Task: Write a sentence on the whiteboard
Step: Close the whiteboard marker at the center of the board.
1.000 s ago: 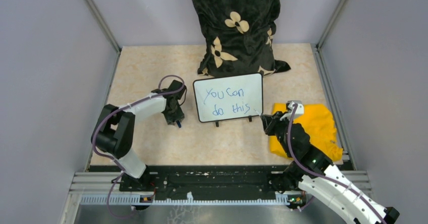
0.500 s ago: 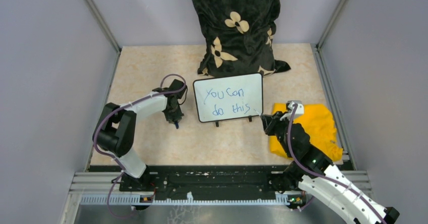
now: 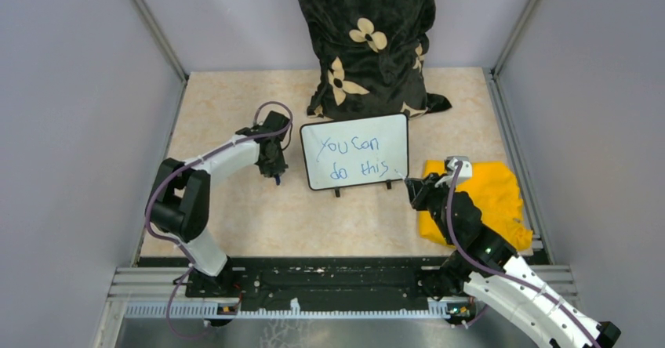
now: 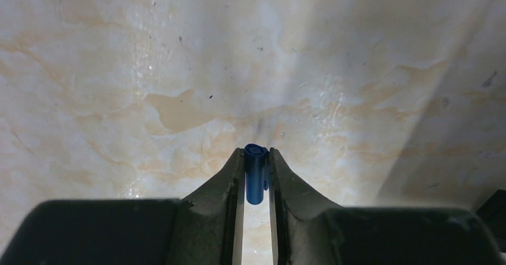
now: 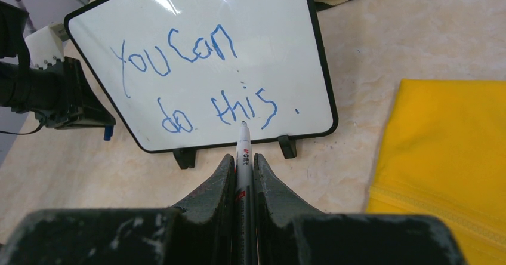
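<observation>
The whiteboard [image 3: 354,150] stands on its two black feet in the middle of the table, also in the right wrist view [image 5: 197,56]. The sentence [image 3: 349,156] "You can do this." is on it in blue marker, in two lines [image 5: 197,83]. My right gripper [image 5: 243,157] is shut on a white marker [image 5: 243,157] whose bare tip points at the board's lower edge; in the top view it sits just right of the board [image 3: 416,190]. Left of the board, my left gripper [image 4: 256,157] is shut on the blue marker cap [image 4: 256,178], above the table [image 3: 274,174].
A yellow cloth [image 3: 482,199] lies on the table at the right, under my right arm. A black sack with cream flowers [image 3: 362,38] stands right behind the board. Grey walls close the table on three sides.
My left gripper has closed on the blue cap and moved up and away from the near edge, closer to the board's left side. The right arm and board have not moved.
</observation>
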Available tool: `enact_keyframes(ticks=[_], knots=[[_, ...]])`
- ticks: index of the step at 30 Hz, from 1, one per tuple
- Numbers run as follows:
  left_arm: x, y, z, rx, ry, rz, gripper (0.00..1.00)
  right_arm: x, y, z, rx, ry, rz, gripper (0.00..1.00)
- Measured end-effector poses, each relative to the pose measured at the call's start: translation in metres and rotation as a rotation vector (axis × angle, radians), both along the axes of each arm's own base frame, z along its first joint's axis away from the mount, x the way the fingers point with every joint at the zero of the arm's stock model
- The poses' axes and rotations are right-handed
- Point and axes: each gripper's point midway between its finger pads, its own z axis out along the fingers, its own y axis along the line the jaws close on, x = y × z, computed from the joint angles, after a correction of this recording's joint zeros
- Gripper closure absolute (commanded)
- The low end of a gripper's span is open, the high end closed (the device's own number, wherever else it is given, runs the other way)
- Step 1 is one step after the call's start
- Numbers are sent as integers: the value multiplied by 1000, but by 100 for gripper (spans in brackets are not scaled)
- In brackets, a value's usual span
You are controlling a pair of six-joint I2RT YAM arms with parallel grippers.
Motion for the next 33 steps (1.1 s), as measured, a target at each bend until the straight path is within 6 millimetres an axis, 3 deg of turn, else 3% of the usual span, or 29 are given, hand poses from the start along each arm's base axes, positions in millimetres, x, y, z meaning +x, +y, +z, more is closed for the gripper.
enact_keyframes(ticks=[9, 11, 14, 17, 20, 27, 29, 33], knots=[[7, 6, -8, -4, 11, -3, 65, 0, 0, -1, -3, 2, 0, 100], [6, 7, -9, -3, 15, -4, 59, 0, 0, -1, -3, 3, 0, 100], [6, 7, -10, -5, 17, -5, 43, 0, 0, -2, -5, 5, 0, 100], [5, 8, -7, -4, 13, -11, 21, 0, 0, -2, -6, 6, 0, 100], [4, 9, 6, -14, -24, -20, 2, 0, 0, -2, -6, 6, 0, 100], [9, 16, 57, -43, -225, -59, 1, 0, 0, -2, -7, 6, 0, 100], [8, 19, 58, -41, -255, -59, 1, 0, 0, -2, -6, 6, 0, 100], [2, 20, 42, -44, -223, -78, 3, 0, 0, -2, -7, 6, 1, 100]])
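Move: The left fingers still pinch the blue cap, its middle about 1 cm back and 1 cm below the left hand point, with the table some 3 cm beneath. The whiteboard's middle stands roughly 21 cm to the left hand's right, 6 cm farther out and a few centimetres higher; the marker in the right hand is about 31 cm to the right, level in reach and some 14 cm above. From the right hand the cap lies about 32 cm left, 1 cm ahead and 16 cm below. The left hand eases about 1 cm down towards the table with a small shift forward, then spreads its fingers from their pinch to wide open and lets go of the blue cap. It climbs some 6 cm off the low point while drifting about 2 cm left and tilting its fingertips some 15 degrees outward, then starts sinking back towards the cap, as the right hand stays in place holding the marker. ##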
